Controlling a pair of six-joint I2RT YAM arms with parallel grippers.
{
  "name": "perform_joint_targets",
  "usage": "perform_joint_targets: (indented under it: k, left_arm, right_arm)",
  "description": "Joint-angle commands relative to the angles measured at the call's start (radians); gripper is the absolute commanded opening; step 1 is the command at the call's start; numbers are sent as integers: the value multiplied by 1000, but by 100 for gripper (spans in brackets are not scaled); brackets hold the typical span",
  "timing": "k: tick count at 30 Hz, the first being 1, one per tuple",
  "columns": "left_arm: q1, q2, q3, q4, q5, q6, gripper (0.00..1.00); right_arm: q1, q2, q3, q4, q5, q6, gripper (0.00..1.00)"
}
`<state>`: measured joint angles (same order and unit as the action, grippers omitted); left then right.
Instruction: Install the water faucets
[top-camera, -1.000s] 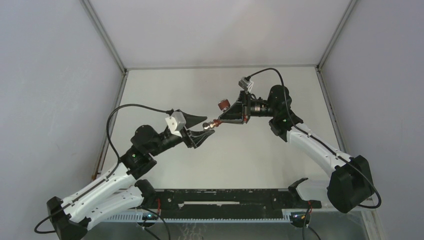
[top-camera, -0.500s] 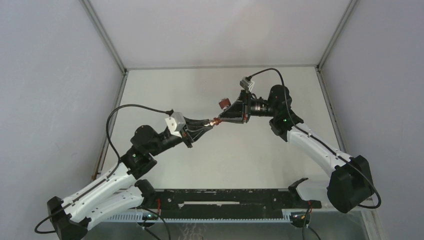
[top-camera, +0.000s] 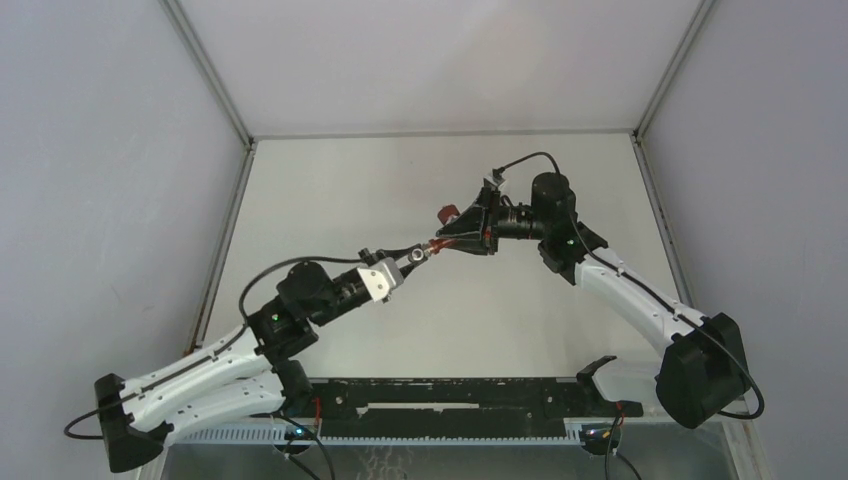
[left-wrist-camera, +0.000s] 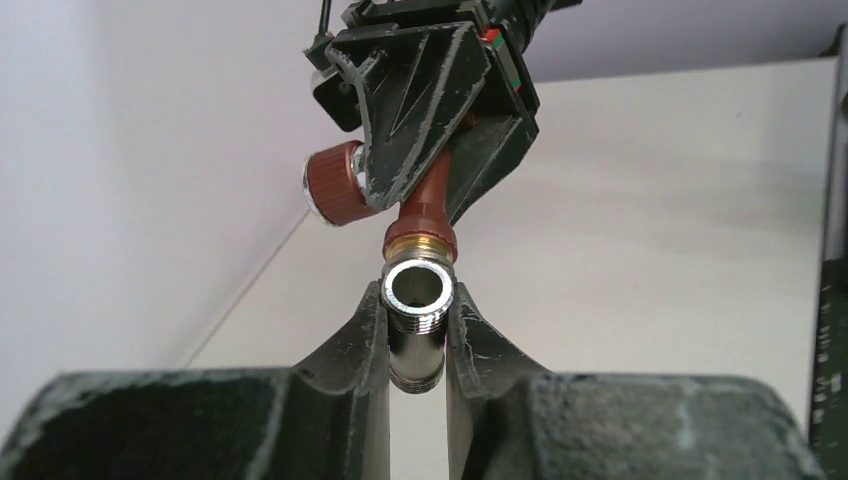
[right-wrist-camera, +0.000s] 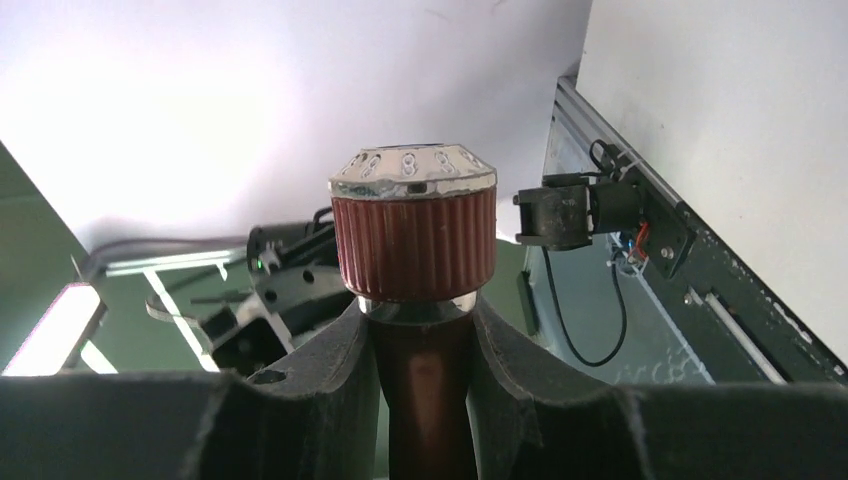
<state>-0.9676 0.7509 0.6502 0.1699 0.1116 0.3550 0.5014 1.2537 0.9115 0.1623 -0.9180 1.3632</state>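
Note:
A reddish-brown water faucet (top-camera: 447, 226) with a ribbed knob (top-camera: 446, 212) hangs above the table's middle, and my right gripper (top-camera: 455, 235) is shut on its pipe. In the right wrist view the knob (right-wrist-camera: 413, 235) stands just above the fingers (right-wrist-camera: 330, 360), which press on the brown pipe (right-wrist-camera: 425, 400). My left gripper (top-camera: 408, 259) is shut on a silvery threaded fitting (top-camera: 418, 256). The fitting (left-wrist-camera: 418, 320) sits between the left fingertips, its open end right at the faucet's brass collar (left-wrist-camera: 421, 240). The right gripper (left-wrist-camera: 430, 100) fills the top of the left wrist view.
A black slotted rail (top-camera: 450, 400) runs along the table's near edge between the arm bases. Grey walls and metal frame posts (top-camera: 205, 70) enclose the white table (top-camera: 330, 190) on three sides. A black bracket with wires (right-wrist-camera: 590, 215) shows beyond the right fingers.
My left gripper went from open around the fitting to shut on it, then rolled its wrist. The right gripper with the faucet tilted slightly.

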Motion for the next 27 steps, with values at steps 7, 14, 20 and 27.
perform_joint_targets:
  k: [7,14,20,27]
  left_arm:
    - [-101,32,-14,-47,-162,298,0]
    - [-95,33,4,-89,-129,209,0]
    - [-40,0,-23,-39,-70,97,0]
    - [39,-29,-35,10,-8,-22,0]
  right_arm:
    - [7,-30,-8,-39,120,119,0]
    - [-7,-5,-24,4,105,106,1]
    - [-19,-13,-64,91,99,96,40]
    - [-19,-39,-66,101,97,49,76]
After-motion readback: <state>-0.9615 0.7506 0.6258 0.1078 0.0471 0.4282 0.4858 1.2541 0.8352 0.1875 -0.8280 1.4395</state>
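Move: My left hand pinches the metal tee fitting. The faucet, already mated to it and held in my right fingers, has its body about 4 cm ahead of my left hand and 6 cm to its right, level. From my right hand, the fitting lies about 3 cm back and 6 cm to the left. The faucet's ribbed knob stands about 5 cm ahead of my right hand, with no clear offset to either side, roughly level. I sink both hands about 3 cm while twisting them against each other, screwing the faucet on: left some 10-15 degrees, right about 10, each clockwise seen along its own fingers. Then my right fingers open wide and let go of the faucet, while my left keeps its pinch on the fitting, rolls most of the way back and eases slightly forward and left. ##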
